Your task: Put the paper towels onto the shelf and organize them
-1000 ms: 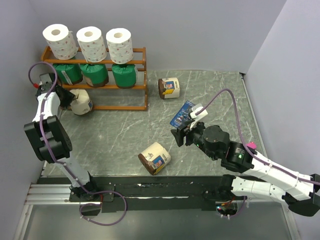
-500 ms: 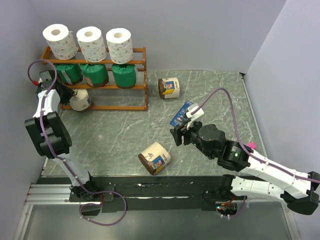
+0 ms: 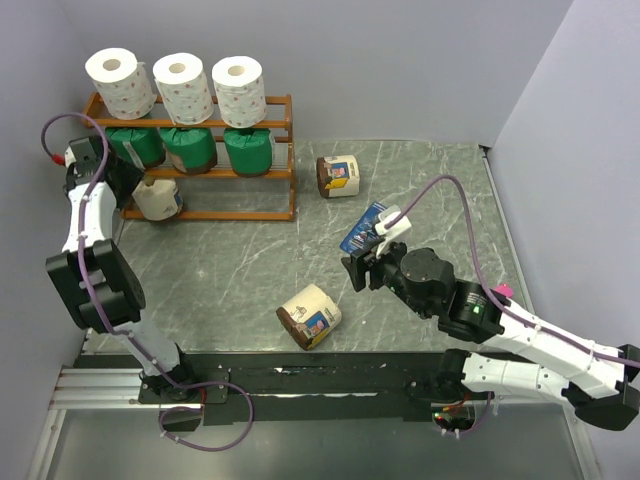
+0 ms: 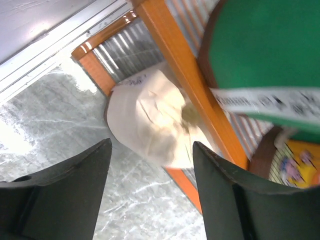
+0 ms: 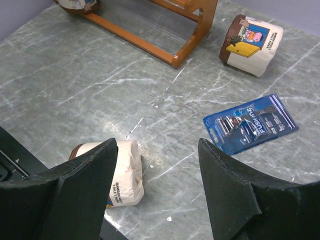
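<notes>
The shelf [image 3: 235,213] stands at the far left with three white paper towels [image 3: 183,87] on its top tier and three green ones [image 3: 188,149] on the middle tier. A cream-and-brown roll [image 3: 158,198] sits at the left end of the bottom tier. My left gripper [image 3: 122,182] is open just left of it. In the left wrist view that roll [image 4: 145,125] lies just beyond the open left gripper [image 4: 151,145], under an orange slat [image 4: 185,70]. Two more cream rolls lie on the table, one far [image 3: 338,175] and one near [image 3: 310,315]. My right gripper [image 3: 355,270] hovers open and holds nothing.
A flat dark-blue packet [image 3: 365,228] lies just beyond the right gripper, also in the right wrist view [image 5: 250,122]. There the near cream roll [image 5: 117,175] lies lower left, by the left finger [image 5: 75,200]. A small pink item [image 3: 502,291] sits by the right arm.
The left gripper carried the cream roll onto the bottom tier, opened and let it go, then drew back to the left. The right arm has barely moved.
</notes>
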Controlling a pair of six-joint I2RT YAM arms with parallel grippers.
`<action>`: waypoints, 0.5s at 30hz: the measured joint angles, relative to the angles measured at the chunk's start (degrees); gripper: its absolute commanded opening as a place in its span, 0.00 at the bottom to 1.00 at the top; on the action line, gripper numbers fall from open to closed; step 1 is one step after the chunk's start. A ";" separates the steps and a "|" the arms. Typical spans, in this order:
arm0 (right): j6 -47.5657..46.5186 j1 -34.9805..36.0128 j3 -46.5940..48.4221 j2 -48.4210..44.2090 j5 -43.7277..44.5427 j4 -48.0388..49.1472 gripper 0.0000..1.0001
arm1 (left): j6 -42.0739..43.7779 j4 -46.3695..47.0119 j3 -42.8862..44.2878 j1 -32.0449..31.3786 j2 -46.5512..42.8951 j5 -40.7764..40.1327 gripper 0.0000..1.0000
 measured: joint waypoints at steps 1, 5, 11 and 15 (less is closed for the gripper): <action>0.02 0.00 0.00 -0.31 0.00 -0.22 0.73 | 0.15 0.26 -0.83 0.00 -1.16 0.28 0.66; 0.37 0.00 0.00 -1.90 0.07 -0.79 0.73 | 1.05 2.27 -6.73 -0.04 -6.03 2.14 0.55; 1.27 0.00 0.00 -3.28 -0.17 -0.76 0.73 | 1.66 4.98 -14.45 -2.12 -8.02 5.25 0.47; 1.31 0.00 0.00 -3.28 -0.61 -0.72 0.73 | 1.51 6.10 -15.43 -4.55 -6.88 5.62 0.42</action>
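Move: The cream paper towel pack just set on the lower shelf lies about 5 cm ahead of the left hand, roughly level sideways and 8 cm below. The leftmost green pack on the shelf above is some 9 cm ahead, 2 cm left and 5 cm up; the next green pack stands about 12 cm to the right of that one. From the right hand, the cream pack is roughly 30 cm ahead, 52 cm left and 19 cm lower. Back and to the right, the empty left hand sweeps across the near side of the cream pack, rising barely 1 cm, then dropping about 5 cm as it goes on, ending some 6.5 cm farther right. The wrist turns about 10 degrees clockwise while the wide-open fingers draw in to roughly half open; the fingertips show no contact at the end. ##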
